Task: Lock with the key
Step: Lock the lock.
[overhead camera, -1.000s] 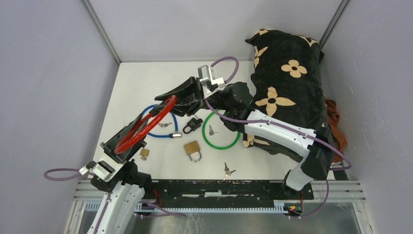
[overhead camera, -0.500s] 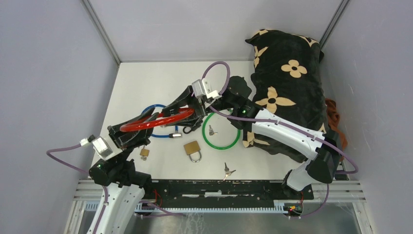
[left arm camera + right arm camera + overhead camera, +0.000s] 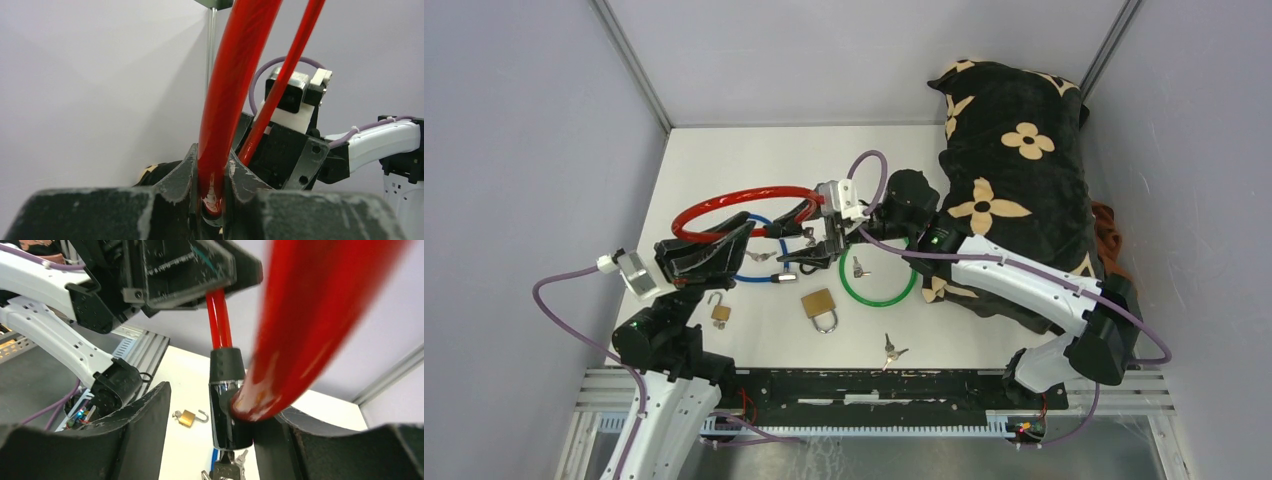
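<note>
A red cable lock (image 3: 744,192) hangs above the table as a flat loop. My left gripper (image 3: 724,240) is shut on its cable, and in the left wrist view the red cable (image 3: 225,110) is pinched between the jaws (image 3: 212,185). The lock's black-and-chrome barrel (image 3: 227,400) stands upright between the jaws of my right gripper (image 3: 222,402), with a key (image 3: 225,471) and its key ring hanging from the barrel's underside. The right gripper (image 3: 802,237) is open: the barrel rests near its right finger, with a clear gap to the left finger.
On the table lie a blue cable loop (image 3: 759,275), a green cable loop (image 3: 879,298) with a key (image 3: 857,268) inside it, a brass padlock (image 3: 821,305), a small open padlock (image 3: 719,312) and loose keys (image 3: 892,350). A black flowered bag (image 3: 1014,180) fills the right side.
The left arm swung the red loop from a steep tilt to nearly flat and toward the back. The right gripper's jaws opened around the barrel and the wrist came nearer.
</note>
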Tool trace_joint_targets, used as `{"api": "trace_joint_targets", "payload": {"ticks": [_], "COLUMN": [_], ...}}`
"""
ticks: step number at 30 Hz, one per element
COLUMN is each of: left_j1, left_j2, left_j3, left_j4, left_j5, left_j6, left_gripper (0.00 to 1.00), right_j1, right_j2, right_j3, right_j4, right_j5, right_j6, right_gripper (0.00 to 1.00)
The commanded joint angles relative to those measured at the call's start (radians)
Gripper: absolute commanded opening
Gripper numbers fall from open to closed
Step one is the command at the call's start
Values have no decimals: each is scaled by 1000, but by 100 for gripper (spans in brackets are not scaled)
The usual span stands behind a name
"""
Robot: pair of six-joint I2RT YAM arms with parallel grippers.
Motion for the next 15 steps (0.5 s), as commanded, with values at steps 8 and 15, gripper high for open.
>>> {"api": "trace_joint_targets", "payload": {"ticks": [8,15], "left_j1": [-1,-1], "left_j2": [-27,-29], "left_j3": [43,31], "left_j4": [7,-1], "left_j5": [-58,-60], "left_j6": [-109,-114], "left_gripper": [2,2], "right_j1": [5,5], "right_j2": [-30,-22], "right_j3": [-29,-9], "right_j4": [52,50], "right_j5": [80,51], "right_j6": [-21,-8], "right_gripper": [57,6]}}
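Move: The black lock head of the red cable lies just between the right hand's open fingers, about 1 cm forward, 1 cm left and 1 cm lower. Far beneath, some 37 cm down on the table, are the big brass padlock, 1 cm back and 2 cm right of this hand, and the blue cable loop, about 9 cm forward and 12 cm left. From the left hand, which holds the red cable, the head is about 7 cm right, 1 cm forward and 6 cm below. The right hand eases about 1 cm forward and down, then closes, pinching the red cable's black lock head. ##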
